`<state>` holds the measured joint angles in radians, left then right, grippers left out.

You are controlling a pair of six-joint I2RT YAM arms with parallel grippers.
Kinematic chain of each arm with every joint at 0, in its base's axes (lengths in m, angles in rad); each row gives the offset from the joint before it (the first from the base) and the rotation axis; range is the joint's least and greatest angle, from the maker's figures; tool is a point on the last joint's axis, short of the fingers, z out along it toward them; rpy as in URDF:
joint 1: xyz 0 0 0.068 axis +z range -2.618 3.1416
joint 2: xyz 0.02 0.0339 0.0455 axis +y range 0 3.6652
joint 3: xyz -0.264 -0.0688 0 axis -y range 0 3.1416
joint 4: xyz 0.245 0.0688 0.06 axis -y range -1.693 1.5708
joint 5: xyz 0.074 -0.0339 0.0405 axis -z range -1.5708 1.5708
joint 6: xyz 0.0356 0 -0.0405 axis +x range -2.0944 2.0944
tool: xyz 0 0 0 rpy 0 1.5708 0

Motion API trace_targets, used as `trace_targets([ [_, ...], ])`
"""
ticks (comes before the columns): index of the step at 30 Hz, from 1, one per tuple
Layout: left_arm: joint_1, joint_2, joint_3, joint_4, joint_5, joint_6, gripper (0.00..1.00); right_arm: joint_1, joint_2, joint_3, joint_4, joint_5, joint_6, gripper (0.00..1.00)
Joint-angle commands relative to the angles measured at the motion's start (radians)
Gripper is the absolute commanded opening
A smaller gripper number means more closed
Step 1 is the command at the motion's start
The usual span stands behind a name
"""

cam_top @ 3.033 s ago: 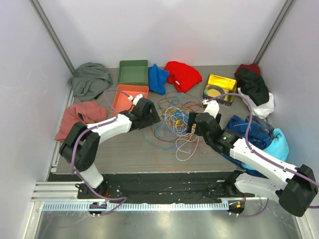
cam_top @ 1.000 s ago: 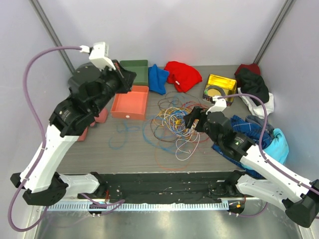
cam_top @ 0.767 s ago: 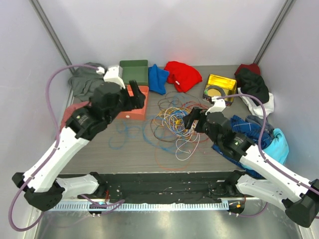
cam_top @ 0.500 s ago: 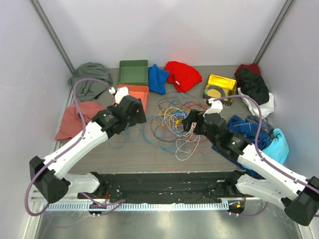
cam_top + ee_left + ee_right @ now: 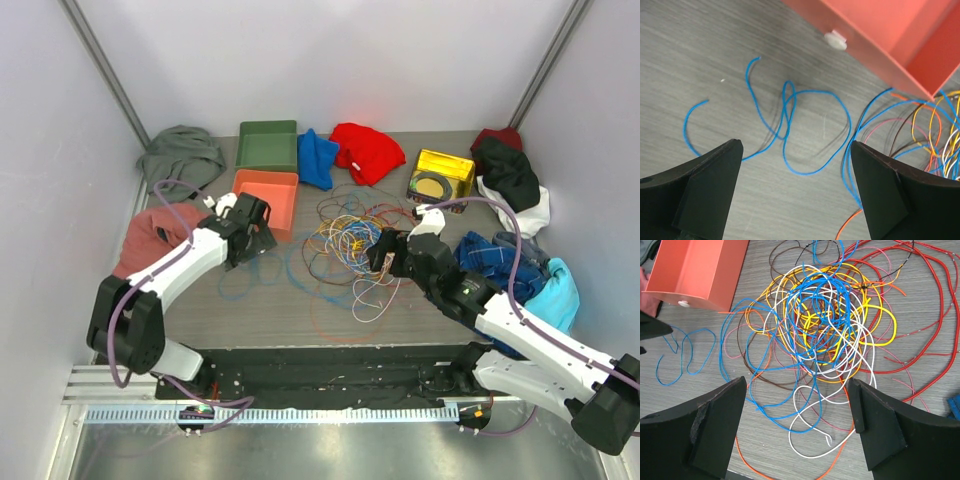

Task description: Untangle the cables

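The cables (image 5: 345, 240) lie in a tangled heap of blue, yellow, white, orange, red and brown loops mid-table. One blue cable (image 5: 243, 272) lies apart to the heap's left. My left gripper (image 5: 260, 238) hangs low over that loose blue cable (image 5: 790, 117), open, nothing between its fingers. In the left wrist view the heap's edge (image 5: 940, 135) shows at the right. My right gripper (image 5: 379, 258) is at the heap's right side, open and empty. The right wrist view looks down on the tangle (image 5: 825, 325), with a white loop (image 5: 812, 437) and a blue loop between the fingers.
An orange tray (image 5: 265, 195) stands just beyond the left gripper, a green tray (image 5: 267, 145) behind it. Garments lie around: grey (image 5: 180, 160), pink (image 5: 160, 230), blue (image 5: 318, 158), red (image 5: 366, 150), black and white (image 5: 510, 175), blue (image 5: 510, 260). A yellow tin (image 5: 441, 177) sits back right.
The left arm has swung down from high above the table to just over the loose blue cable. The right gripper has edged slightly nearer along the heap's right side.
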<state>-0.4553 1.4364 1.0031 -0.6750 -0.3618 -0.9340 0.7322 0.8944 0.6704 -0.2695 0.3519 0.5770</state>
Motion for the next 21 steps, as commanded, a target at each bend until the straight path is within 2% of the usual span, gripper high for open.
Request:
trace_targets([
  [1,0.014,0.07,0.043,0.077,0.058,0.02,0.92,0.006,-0.015,0.0,0.032,0.005,-0.009,0.91],
  [6,0.018,0.101,-0.006,0.115,0.072,0.009,0.87,0.006,-0.015,0.006,0.024,0.018,-0.029,0.91],
  [17,0.056,0.098,-0.057,0.152,0.041,0.015,0.63,0.004,-0.008,0.015,0.018,0.01,-0.023,0.91],
  [20,0.07,0.102,-0.086,0.19,0.04,0.018,0.48,0.006,-0.011,0.014,0.01,0.012,-0.022,0.91],
  [21,0.076,0.105,-0.092,0.199,0.043,0.02,0.37,0.004,-0.014,0.014,0.004,0.013,-0.02,0.91],
])
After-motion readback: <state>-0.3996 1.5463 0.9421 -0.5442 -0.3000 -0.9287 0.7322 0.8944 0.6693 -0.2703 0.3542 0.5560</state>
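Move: Just ahead of the open left hand, about 2 cm farther out and 6 cm below, lies the crossing of the loose blue cable. The orange box's middle is about 11 cm ahead, 2 cm to the right and 5 cm down; the cable tangle is some 20 cm right, 1 cm ahead and 6 cm down. From the right hand, the blue cable's crossing is about 27 cm left, 4 cm ahead and 15 cm below. Sinking about 4.5 cm, with roughly a centimetre of early forward drift, the left hand goes down towards the crossing of the loose blue cable in front of the orange box. The wrist hardly tilts while the fingers narrow from nearly wide open to about half, their tips coming to either side of the crossed strands; whether they touch can't be seen. ##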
